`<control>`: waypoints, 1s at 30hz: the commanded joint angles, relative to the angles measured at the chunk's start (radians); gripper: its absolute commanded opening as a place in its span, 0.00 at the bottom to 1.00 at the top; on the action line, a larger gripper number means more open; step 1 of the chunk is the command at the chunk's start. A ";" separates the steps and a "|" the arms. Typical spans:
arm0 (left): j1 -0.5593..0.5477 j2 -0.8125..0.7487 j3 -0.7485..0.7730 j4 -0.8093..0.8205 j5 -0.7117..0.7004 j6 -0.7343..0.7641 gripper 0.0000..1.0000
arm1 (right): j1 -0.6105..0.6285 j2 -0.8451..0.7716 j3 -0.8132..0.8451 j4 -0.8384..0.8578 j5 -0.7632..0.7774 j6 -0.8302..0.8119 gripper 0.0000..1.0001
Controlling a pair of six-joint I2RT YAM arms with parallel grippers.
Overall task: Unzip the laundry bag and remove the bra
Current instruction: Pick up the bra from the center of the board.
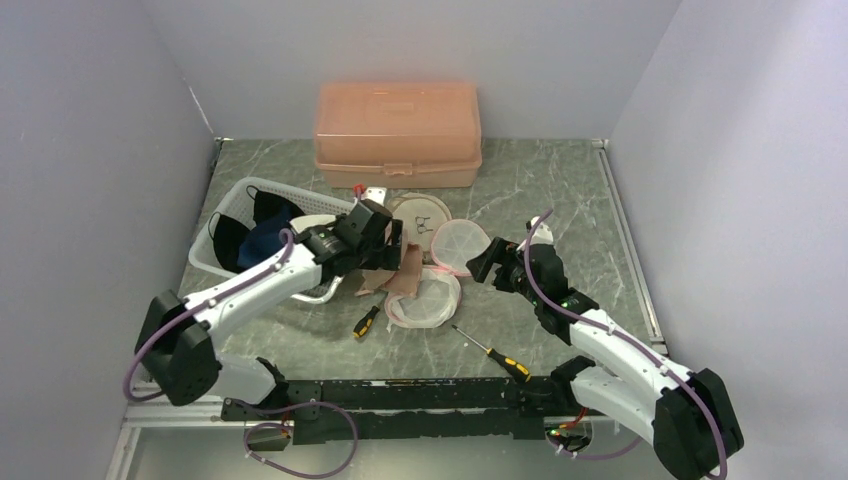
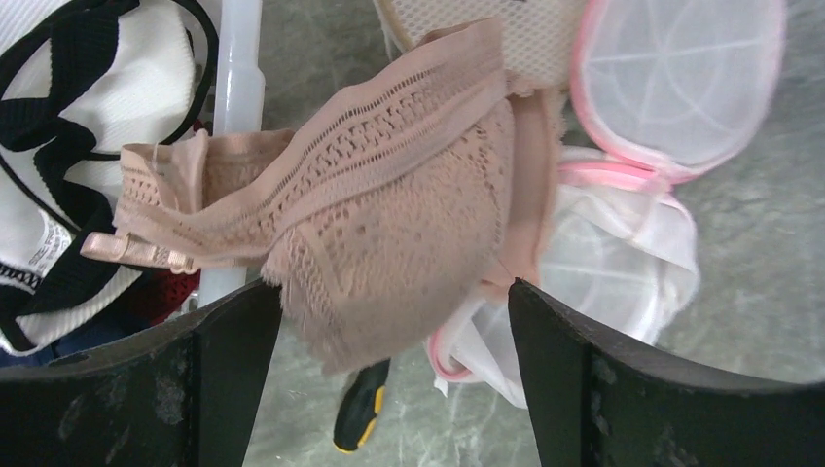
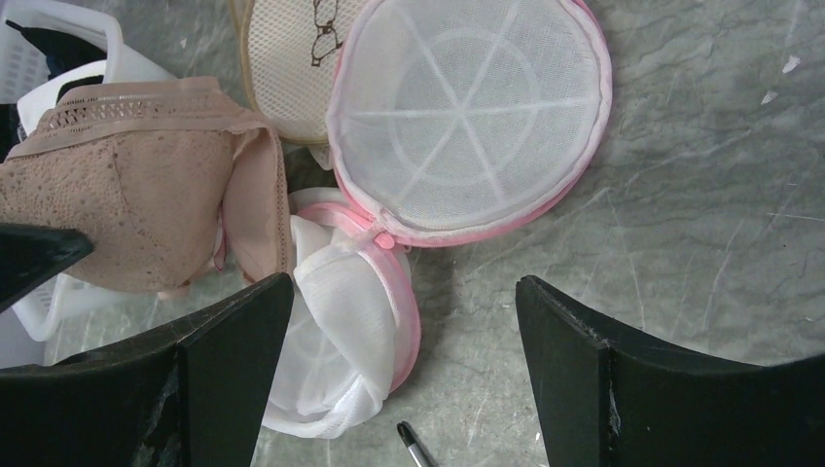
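Note:
The white mesh laundry bag with pink trim lies unzipped like a clamshell: its round lid (image 3: 467,107) is flipped back and the lower half (image 3: 340,331) sits crumpled beside it. In the top view both halves (image 1: 445,275) show at mid table. The tan lace bra (image 2: 389,195) lies outside the bag, draped from the basket rim down to the table (image 1: 395,272). My left gripper (image 2: 394,336) hovers over the bra's lower edge, open, with nothing pinched. To the right of the bag, my right gripper (image 3: 404,321) is open over bare table beside the bag's lid.
A white basket (image 1: 228,262) with dark clothes stands on the left. An orange lidded box (image 1: 397,135) is at the back. A beige mesh pouch (image 1: 422,215) lies behind the bag. Two screwdrivers lie in front, one short (image 1: 366,321) and one long (image 1: 495,355).

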 commanded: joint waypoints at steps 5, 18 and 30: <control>0.003 0.059 0.041 0.052 -0.005 0.028 0.76 | -0.002 -0.034 0.002 0.005 -0.012 -0.022 0.89; 0.041 -0.140 0.068 0.079 -0.019 0.116 0.03 | -0.002 -0.106 0.037 -0.041 -0.012 -0.030 0.89; 0.078 -0.247 0.400 -0.146 -0.249 0.275 0.03 | -0.003 -0.144 0.090 -0.078 -0.043 -0.048 0.90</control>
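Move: The beige bra lies crumpled just under the left hand, about 1 cm ahead, 1 cm left and 4 cm lower, partly over the basket's right rim. The basket's middle is some 22 cm to the left and 3 cm ahead; the open laundry bag is roughly 5 cm right and 7 cm back, the mesh bag with glasses 4 cm right and 7 cm ahead. The bra is about 15 cm left and 2 cm ahead of the right hand. Pinches the bra between the left fingers: the open left hand sinks about 2 cm onto it, shuts while starting back up, then lifts it with growing speed to some 21 cm above the start, drifting left over the basket near the end and tipping the fingers up nearly 30 degrees. The right hand, still open and empty, rises about 4 cm. ##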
